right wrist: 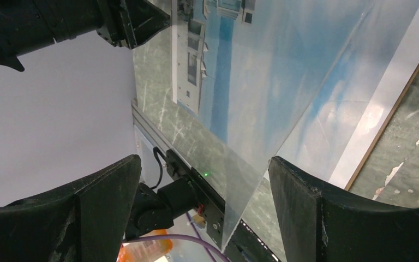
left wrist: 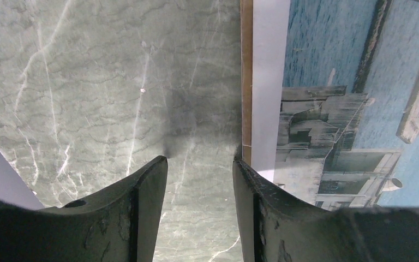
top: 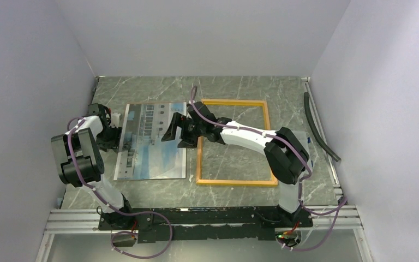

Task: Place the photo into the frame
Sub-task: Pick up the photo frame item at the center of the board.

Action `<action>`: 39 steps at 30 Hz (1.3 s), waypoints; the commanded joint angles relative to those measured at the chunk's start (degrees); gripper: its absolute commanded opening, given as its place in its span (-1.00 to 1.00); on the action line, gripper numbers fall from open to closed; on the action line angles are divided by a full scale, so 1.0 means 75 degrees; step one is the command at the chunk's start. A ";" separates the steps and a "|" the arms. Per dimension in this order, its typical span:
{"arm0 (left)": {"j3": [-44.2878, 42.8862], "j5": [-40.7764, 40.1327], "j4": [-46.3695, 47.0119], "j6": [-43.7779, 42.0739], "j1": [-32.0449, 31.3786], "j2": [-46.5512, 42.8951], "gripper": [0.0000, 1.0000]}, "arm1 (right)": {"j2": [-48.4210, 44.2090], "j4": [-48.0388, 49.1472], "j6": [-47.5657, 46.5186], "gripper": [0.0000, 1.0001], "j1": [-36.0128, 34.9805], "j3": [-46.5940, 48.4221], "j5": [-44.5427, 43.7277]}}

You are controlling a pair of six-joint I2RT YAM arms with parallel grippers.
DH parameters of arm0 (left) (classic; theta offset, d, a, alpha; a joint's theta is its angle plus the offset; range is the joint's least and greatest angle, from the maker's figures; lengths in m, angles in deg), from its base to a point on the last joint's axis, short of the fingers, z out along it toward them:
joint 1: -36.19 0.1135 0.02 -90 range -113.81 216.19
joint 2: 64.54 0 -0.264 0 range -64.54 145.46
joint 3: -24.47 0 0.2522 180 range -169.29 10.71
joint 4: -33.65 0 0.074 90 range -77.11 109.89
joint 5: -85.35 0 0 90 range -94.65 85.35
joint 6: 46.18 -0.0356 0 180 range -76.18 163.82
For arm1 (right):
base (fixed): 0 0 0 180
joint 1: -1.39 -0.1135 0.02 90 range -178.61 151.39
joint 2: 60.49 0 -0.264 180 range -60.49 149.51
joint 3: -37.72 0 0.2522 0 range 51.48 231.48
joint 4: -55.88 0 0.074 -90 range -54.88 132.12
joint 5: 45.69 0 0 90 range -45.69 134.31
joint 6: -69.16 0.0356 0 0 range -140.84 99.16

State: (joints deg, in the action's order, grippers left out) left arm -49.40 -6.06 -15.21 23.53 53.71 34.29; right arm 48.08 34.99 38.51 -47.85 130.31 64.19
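Note:
The photo [top: 153, 143], a white building under blue sky, lies face up on a brown board left of centre. The frame [top: 234, 182], a narrow yellow rectangle, lies flat just to its right with bare table showing through it. My right gripper [top: 175, 134] is at the photo's right edge. In the right wrist view it [right wrist: 204, 161] stands open, with the raised edge of a clear sheet [right wrist: 262, 185] between its fingers and the photo [right wrist: 240, 65] behind. My left gripper [top: 117, 134] is at the photo's left edge. It [left wrist: 199, 159] is open over bare table, its right finger beside the board edge [left wrist: 246, 82] and photo [left wrist: 349, 109].
A black hose [top: 319, 128] lies along the right wall. An aluminium rail [top: 196, 215] with the arm bases runs along the near edge. Grey walls close in the left, back and right sides. An orange object [right wrist: 142, 248] sits below the rail.

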 commanded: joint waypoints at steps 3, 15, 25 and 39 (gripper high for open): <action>0.0023 0.0329 -0.0290 0.0026 -0.0036 -0.0154 0.06 | -0.0121 0.2721 0.1104 0.80 0.0050 -0.0786 0.0793; 0.0001 0.0406 -0.0307 -0.0030 0.0036 -0.0202 0.05 | 0.0145 0.4796 0.1608 0.78 0.0040 -0.0762 0.2056; 0.0002 0.0415 -0.0334 -0.0083 0.0103 -0.0245 0.04 | 0.0289 0.3446 0.1042 0.57 0.0040 -0.0381 0.1780; -0.0646 0.0643 -0.0966 -0.0380 0.0584 -0.0665 0.15 | 0.0107 -0.0314 -0.1402 -1.00 0.0050 0.0940 0.0554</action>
State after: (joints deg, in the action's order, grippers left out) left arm -50.82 -2.94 -19.71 22.28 57.56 33.63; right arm 51.27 39.25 33.53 -47.45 134.79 71.65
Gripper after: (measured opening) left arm 0.549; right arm 0.052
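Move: The raised right edge of the clear sheet over the photo already lies against the right gripper's lower finger, about 3 cm below the hand point, 2 cm to its right and 1 cm back. The photo's middle is some 10 cm left, 4 cm ahead and 13 cm below; the frame's middle is about 24 cm right, 4 cm ahead, 13 cm below. From the left hand, that sheet edge is roughly 27 cm right, 3 cm back and 9 cm higher. Swing the wide-open right gripper up about 5 cm and some 3 cm left after a slight dip, fingertips tipping up over 20 degrees with the clear sheet's edge between them. Then sink about 3 cm, let the tips drop back, and shut the fingers to pinch that edge. Let the left hand ease slightly back beside the photo's left edge. ##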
